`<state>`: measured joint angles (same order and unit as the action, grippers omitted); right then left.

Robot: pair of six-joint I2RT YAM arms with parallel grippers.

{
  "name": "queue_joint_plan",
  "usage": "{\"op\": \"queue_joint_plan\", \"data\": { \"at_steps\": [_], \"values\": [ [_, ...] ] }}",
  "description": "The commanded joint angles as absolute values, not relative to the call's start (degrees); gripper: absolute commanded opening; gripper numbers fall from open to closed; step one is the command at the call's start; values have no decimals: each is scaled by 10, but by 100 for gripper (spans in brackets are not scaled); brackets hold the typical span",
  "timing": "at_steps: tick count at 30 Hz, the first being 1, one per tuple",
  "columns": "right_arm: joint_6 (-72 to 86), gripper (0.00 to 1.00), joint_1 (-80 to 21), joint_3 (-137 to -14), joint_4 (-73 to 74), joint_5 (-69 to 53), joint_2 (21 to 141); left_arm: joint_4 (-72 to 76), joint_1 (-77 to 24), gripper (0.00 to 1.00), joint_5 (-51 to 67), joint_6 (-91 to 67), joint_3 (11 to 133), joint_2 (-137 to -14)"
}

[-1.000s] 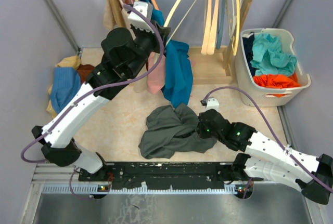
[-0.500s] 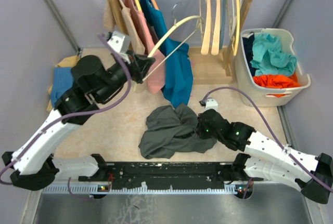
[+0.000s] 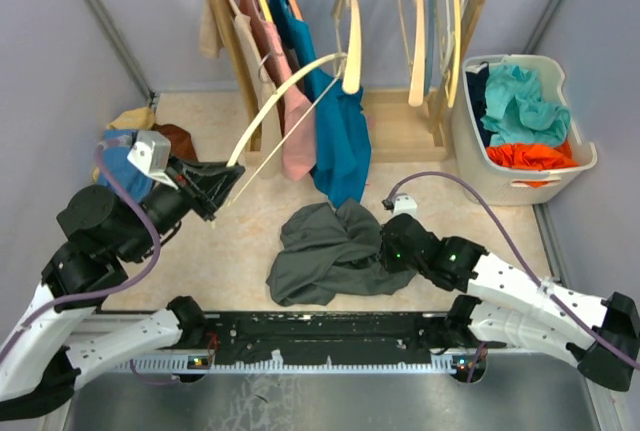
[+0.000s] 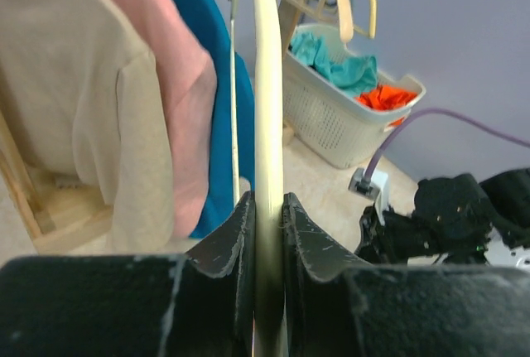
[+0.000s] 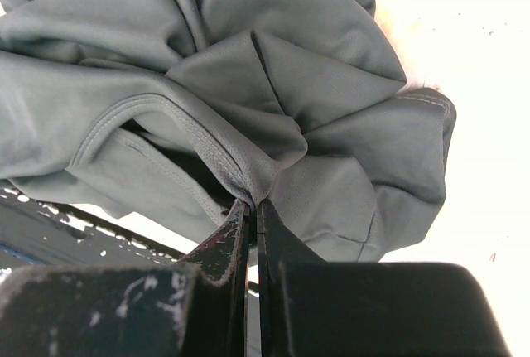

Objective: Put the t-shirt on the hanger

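Observation:
The dark grey t-shirt (image 3: 325,246) lies crumpled on the table in front of the arms. My right gripper (image 3: 385,246) is at its right edge, shut on a fold at the ribbed collar (image 5: 207,154); in the right wrist view the gripper (image 5: 252,204) pinches the t-shirt (image 5: 248,67). My left gripper (image 3: 215,193) is at the left, shut on one end of the pale wooden hanger (image 3: 245,146), which slants up and right toward the rack. In the left wrist view the hanger (image 4: 267,108) runs straight out from between the fingers of the gripper (image 4: 267,208).
A wooden rack (image 3: 240,51) at the back carries a pink garment (image 3: 298,146), a teal shirt (image 3: 340,141) and several bare hangers (image 3: 415,41). A white basket (image 3: 580,166) of clothes stands at the right. A pile of clothes (image 3: 120,151) lies at the left wall.
My left arm has drawn back from the rack toward the near left, bringing the hanger with it. The right gripper and the t-shirt have stayed put.

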<state>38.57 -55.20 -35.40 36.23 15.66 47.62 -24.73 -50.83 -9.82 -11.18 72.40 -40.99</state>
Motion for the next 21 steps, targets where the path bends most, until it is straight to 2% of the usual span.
{"op": "queue_joint_plan", "data": {
  "at_steps": [1,8,14,18,21],
  "values": [
    [380,0,-549,-355,354,153,488,-301,-507,4,-94,-142,664,-358],
    [380,0,-543,-376,350,145,511,-345,-507,3,-73,-163,580,-263],
    [377,0,-536,-407,347,138,536,-411,-507,3,-49,-183,557,-207],
    [379,0,-537,-409,339,131,549,-396,-507,3,-51,-186,540,-160],
    [382,0,-536,-410,335,125,553,-382,-507,2,-52,-184,545,-169]
  ]
}}
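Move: The grey t-shirt lies about 18 cm to the right of my left hand, a couple of cm nearer me and almost 40 cm below. Some 27 cm ahead and 18 cm right, around hand height, a second hanger still hangs on the rail, touching my held hanger's far end. The teal shirt hangs about 22 cm ahead, 15 cm right and 17 cm below. From my right hand, the t-shirt's middle is about 9 cm left, level ahead and 6 cm below. With my left hand still pinching the wooden hanger by one end, I lower it about 10 cm, easing off near the end, while steadily drawing back and to the left about 5 cm each, away from the rack. The hand tips slightly downward and the hanger's far end drags against the second hanger. My right hand stays low, keeping its pinch on the t-shirt. ##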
